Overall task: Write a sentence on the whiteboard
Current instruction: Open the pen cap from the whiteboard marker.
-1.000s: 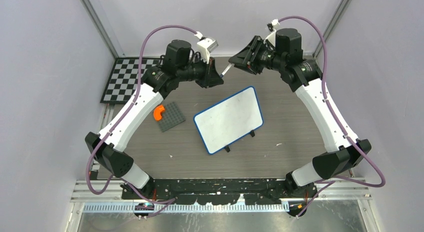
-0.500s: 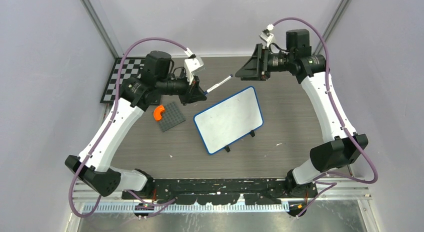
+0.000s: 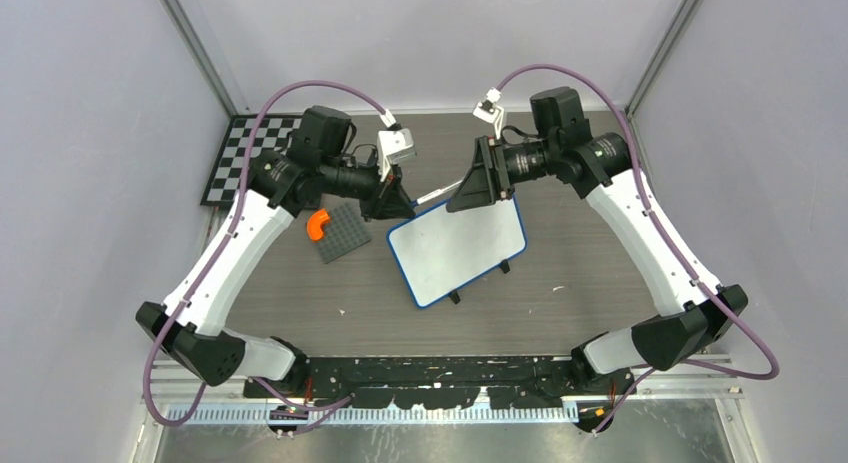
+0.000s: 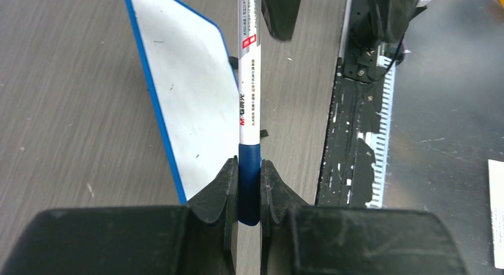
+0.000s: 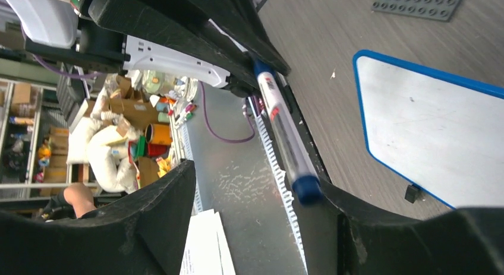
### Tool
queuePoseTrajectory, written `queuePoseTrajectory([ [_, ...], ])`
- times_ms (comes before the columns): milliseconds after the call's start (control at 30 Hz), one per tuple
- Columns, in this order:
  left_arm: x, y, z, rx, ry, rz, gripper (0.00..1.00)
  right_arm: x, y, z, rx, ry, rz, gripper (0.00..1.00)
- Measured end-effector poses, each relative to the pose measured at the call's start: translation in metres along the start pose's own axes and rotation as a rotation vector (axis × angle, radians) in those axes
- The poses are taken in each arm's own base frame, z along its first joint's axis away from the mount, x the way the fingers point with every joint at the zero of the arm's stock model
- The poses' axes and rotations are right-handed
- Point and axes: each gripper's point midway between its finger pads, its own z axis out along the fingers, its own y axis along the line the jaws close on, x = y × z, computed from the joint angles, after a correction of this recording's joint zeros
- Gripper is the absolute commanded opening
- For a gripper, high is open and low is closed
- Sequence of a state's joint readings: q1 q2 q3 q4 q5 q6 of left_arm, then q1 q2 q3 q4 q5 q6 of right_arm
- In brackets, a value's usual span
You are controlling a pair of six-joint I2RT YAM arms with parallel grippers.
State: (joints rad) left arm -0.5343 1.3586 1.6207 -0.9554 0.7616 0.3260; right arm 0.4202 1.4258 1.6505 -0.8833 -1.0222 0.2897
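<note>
The whiteboard, blue-framed and on black feet, lies tilted at mid-table; its face is blank apart from faint specks, so no sentence shows. My left gripper is shut on the blue rear end of a white marker, which points toward the right arm above the board's far edge. My right gripper stands wide open around the marker's free end, whose blue cap lies close to one finger. Whether the cap touches that finger I cannot tell.
A grey studded plate with an orange curved piece lies left of the board. A black-and-white checkerboard sits at the far left corner. Grey walls enclose the table on both sides and at the back.
The left arm has carried the marker down toward the board's far edge. The right gripper has opened wide and swung toward the board, so the marker's free end now lies between its fingers.
</note>
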Motion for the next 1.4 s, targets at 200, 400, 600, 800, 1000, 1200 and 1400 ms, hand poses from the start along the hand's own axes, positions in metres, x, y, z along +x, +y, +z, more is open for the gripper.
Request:
queuePoseTrajectory([
  [200, -0.001, -0.009, 0.005, 0.063, -0.010, -0.011, 0.00, 0.004, 0.001, 0.012, 0.023, 0.011, -0.007, 0.59],
  [400, -0.003, -0.011, 0.005, 0.073, -0.016, -0.012, 0.00, -0.008, -0.010, 0.019, 0.058, -0.040, 0.033, 0.64],
  [600, -0.001, -0.012, 0.005, 0.075, -0.013, -0.011, 0.00, -0.010, -0.016, 0.023, 0.063, -0.059, 0.067, 0.67],
  [800, 0.000, -0.013, 0.006, 0.087, -0.012, -0.011, 0.00, -0.005, -0.010, 0.029, -0.001, -0.039, 0.074, 0.57],
  [1000, 0.002, -0.012, 0.012, 0.107, 0.000, -0.022, 0.00, 0.003, -0.004, 0.034, -0.038, -0.008, 0.075, 0.42],
  [1200, 0.006, -0.015, 0.015, 0.132, 0.023, -0.032, 0.00, 0.014, -0.005, 0.038, -0.020, 0.030, 0.061, 0.35],
  [1400, 0.007, -0.019, 0.016, 0.145, 0.035, -0.036, 0.00, 0.018, -0.008, 0.037, 0.014, 0.040, 0.045, 0.34],
])
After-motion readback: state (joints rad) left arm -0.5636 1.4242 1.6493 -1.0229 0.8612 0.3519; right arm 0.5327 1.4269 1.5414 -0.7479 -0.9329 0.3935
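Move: The marker is already pinched by its blue end in the left gripper, its middle about 4 cm to the right, 1 cm forward and 1 cm up. From the right gripper that middle lies roughly 5 cm left, 1 cm forward and 2 cm lower. Far below, some 37 cm down, the whiteboard lies about 15 cm forward and 1 cm right of the right gripper; the grey stud plate lies 17 cm forward and 17 cm left of the left gripper. Bring the open right gripper about 3 cm left and 3 cm down onto the marker's free end, swinging forward a couple of centimetres and then back to line up, and narrow its fingers to roughly half their gap around the barrel. Keep the left pinch on the blue end while easing that hand about 2 cm back and slightly right and down towards the right gripper. ##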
